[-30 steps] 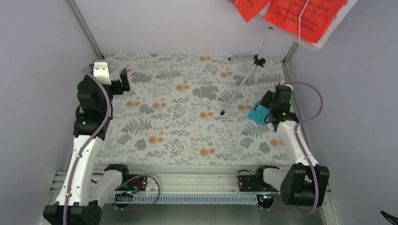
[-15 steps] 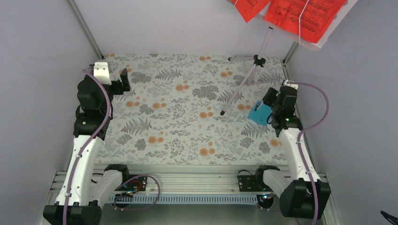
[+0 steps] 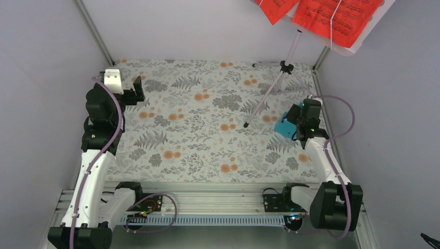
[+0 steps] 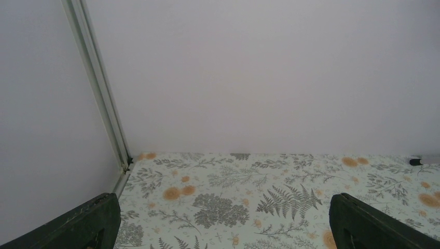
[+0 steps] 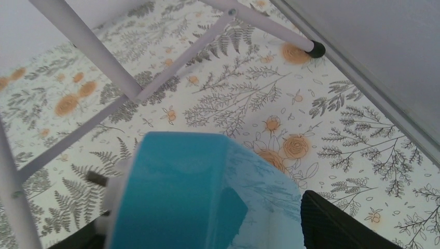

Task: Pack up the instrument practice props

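Note:
The light-blue metronome (image 3: pixel 284 126) sits at the right of the floral table, between the fingers of my right gripper (image 3: pixel 293 122). In the right wrist view it (image 5: pixel 181 192) fills the gap of the gripper (image 5: pixel 207 236), and the right finger (image 5: pixel 332 223) lies against its side. The pale lilac music stand (image 3: pixel 270 93) stands at the far right on its tripod legs (image 5: pixel 93 52). Its desk (image 3: pixel 358 45) carries red sheet-music pages (image 3: pixel 332 15). My left gripper (image 3: pixel 124 85) is open and empty at the far left (image 4: pixel 223 231).
The enclosure walls and a metal corner post (image 4: pixel 98 88) close off the table at the left and back. A stand foot (image 5: pixel 315 50) rests near the right wall rail. The floral cloth (image 3: pixel 207 135) covers the table between the arms.
My right wrist has come down a little around the metronome, which has stayed almost in place. The left arm has not moved.

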Controlling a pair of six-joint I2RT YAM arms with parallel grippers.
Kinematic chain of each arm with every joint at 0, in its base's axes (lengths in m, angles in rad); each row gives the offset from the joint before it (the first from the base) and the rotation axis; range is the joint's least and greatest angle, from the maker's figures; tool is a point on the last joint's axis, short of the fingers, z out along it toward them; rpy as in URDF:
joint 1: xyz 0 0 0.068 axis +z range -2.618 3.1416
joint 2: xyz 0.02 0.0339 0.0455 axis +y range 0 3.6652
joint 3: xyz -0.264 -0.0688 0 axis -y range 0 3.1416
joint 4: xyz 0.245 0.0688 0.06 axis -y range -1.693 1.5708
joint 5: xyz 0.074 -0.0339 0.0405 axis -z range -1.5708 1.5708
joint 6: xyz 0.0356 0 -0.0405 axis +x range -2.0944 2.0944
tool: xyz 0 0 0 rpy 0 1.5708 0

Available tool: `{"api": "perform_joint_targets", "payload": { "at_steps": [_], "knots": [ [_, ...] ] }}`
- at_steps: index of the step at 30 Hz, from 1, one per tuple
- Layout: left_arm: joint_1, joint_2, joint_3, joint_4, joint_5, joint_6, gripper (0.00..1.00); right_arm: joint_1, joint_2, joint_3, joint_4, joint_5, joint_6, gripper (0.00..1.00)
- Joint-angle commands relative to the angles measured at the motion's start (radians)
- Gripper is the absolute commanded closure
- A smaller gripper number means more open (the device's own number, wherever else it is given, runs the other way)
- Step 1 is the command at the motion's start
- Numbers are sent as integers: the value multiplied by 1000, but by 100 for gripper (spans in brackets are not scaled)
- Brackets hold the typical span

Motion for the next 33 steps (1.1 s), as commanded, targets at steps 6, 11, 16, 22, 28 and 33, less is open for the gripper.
{"api": "perform_joint_targets", "payload": {
  "at_steps": [6,11,16,22,28,33],
  "knots": [
    [-2,3,-5,-2,17,2,0,-13,67,-21,115,47,-16,29],
    [-2,4,-5,-3,13,1,0,-13,115,-25,141,78,-40,33],
    [-2,4,-4,-2,16,2,0,-12,113,-41,168,78,-54,43],
    [-2,2,-6,-3,16,-1,0,-11,45,-61,183,72,-65,56],
    [-2,1,-7,-4,19,-2,0,-8,-18,-78,187,18,-75,64],
    [-2,3,-8,-2,21,-3,0,39,-60,-83,140,0,-56,65]
  ]
}}
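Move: The tall teal metronome stands just below my right hand, its upper end between my open fingers, its middle about 2 cm back, 3 cm to the left and 6 cm below. The music stand's left foot lies some 20 cm left of that hand and 2 cm back; the stand's right foot lies about 10 cm ahead and 8 cm to the right, both some 16 cm lower. From my idle left hand the metronome is roughly 61 cm right, 2 cm back and 27 cm down. With my right hand I ease about 2 cm down and forward, drifting right, and close my part-open fingers on the top of the metronome until they stop on its sides at about half open. Keeping that pinch, I draw it back some 2 cm and slightly left, the grip effort rising. My hand rolls about 5 degrees, left side down. ##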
